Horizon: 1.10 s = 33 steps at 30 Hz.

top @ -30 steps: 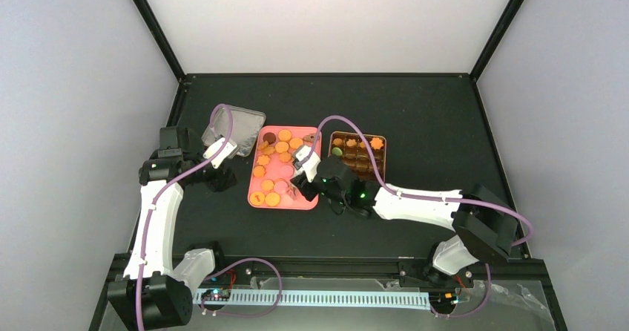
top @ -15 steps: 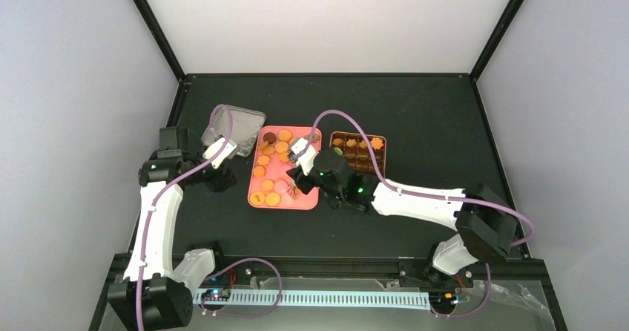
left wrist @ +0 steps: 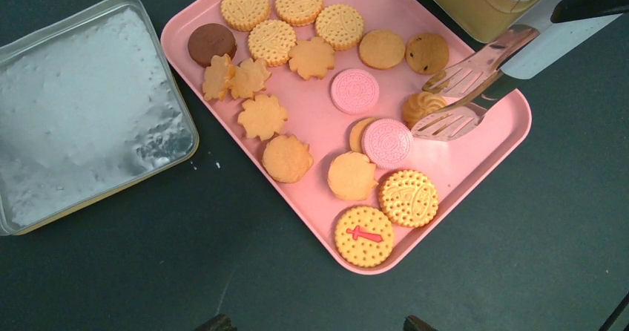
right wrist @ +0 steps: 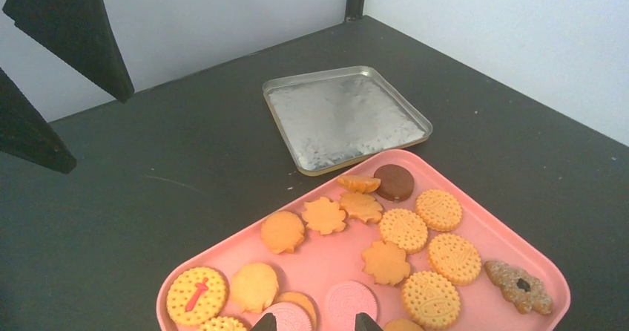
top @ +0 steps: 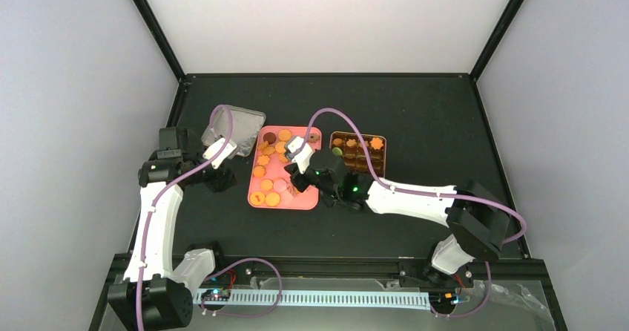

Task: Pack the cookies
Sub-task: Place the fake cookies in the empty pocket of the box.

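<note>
Several cookies [left wrist: 273, 41] lie on a pink tray [left wrist: 475, 156], mostly orange-yellow, with two pink ones and a dark brown one; the tray [top: 311, 201] sits mid-table. My right gripper [top: 303, 174] is shut on metal tongs [left wrist: 475, 67], whose two blades stand either side of a swirled cookie [left wrist: 417, 105] at the tray's edge. In the right wrist view only the right gripper [right wrist: 313, 322] tips show, above the pink cookies [right wrist: 348, 301]. My left gripper [left wrist: 317, 323] hovers open over bare table off the tray's corner, holding nothing.
The gold tin [top: 357, 133] with brown cups stands right of the tray and holds a few cookies; its wall [left wrist: 475, 4] shows in the left wrist view. The silver lid [left wrist: 81, 116] lies upturned left of the tray, and also shows as the lid [right wrist: 345, 116].
My right arm has shifted left and a little farther over the tray with the tongs. The left arm has not moved.
</note>
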{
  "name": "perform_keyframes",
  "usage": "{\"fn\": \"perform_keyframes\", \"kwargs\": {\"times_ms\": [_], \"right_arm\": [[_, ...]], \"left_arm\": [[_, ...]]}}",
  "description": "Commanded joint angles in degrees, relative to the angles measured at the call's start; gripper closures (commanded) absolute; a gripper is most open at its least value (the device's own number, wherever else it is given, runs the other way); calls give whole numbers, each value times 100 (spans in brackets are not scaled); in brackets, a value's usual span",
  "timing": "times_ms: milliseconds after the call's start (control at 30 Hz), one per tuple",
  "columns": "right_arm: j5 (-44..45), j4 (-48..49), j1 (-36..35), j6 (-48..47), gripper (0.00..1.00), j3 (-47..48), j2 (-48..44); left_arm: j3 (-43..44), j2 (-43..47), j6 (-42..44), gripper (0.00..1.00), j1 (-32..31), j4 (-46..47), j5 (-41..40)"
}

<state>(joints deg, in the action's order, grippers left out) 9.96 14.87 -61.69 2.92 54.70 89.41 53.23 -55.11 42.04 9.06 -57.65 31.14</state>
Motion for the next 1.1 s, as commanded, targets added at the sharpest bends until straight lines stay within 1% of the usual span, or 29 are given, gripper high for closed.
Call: {"fn": "perform_keyframes", "kwargs": {"times_ms": [0, 167, 333, 500, 667, 900, 1067], "right_arm": [[115, -134, -22, -32, 84, -280, 2], [282, -148, -25, -95, 99, -244, -93], [407, -260, -14, -345, 99, 75, -314], [473, -417, 82, -506, 99, 334, -802], [531, -542, 387, -510, 99, 219, -1385], [526, -591, 1216, -393, 99, -130, -1968], [422, -600, 1949, -268, 99, -279, -2042]], "left_arm": [[56, 59, 99, 39, 51, -96, 78], [101, 19, 57, 39, 48, -104, 129], [126, 52, 76, 39, 46, -149, 92], [123, 85, 85, 39, 50, -159, 90], [117, 55, 76, 39, 47, -134, 108], [105, 18, 65, 39, 45, -130, 157], [96, 43, 85, 39, 44, -141, 158]]}}
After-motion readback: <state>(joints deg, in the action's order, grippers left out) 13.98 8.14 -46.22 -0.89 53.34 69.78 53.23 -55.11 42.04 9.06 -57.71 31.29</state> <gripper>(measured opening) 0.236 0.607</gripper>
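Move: The right hand already grips the serving tongs, their blades around the swirl cookie, which lies some 4 cm ahead of this hand, 1 cm left and about 18 cm below. The box's middle is roughly 11 cm ahead, 17 cm right and 16 cm down; the green cookie in it is about 13 cm ahead and 12 cm right. The chocolate-chip cookie sits 8 cm ahead, 3 cm right. From the left hand, the box is about 12 cm ahead and 34 cm right. Keeping the tongs shut around the swirl cookie, the right hand barely creeps to its right at first, then lifts up and away from the pink tray, swinging right and, later on, forward towards the box. It travels about 13 cm right, 11 cm up and 6 cm forward, the rise levelling off at the end while the sideways travel goes on, and the wrist turns some 20 degrees clockwise with the fingers tipping up a little, their grip unchanged. ##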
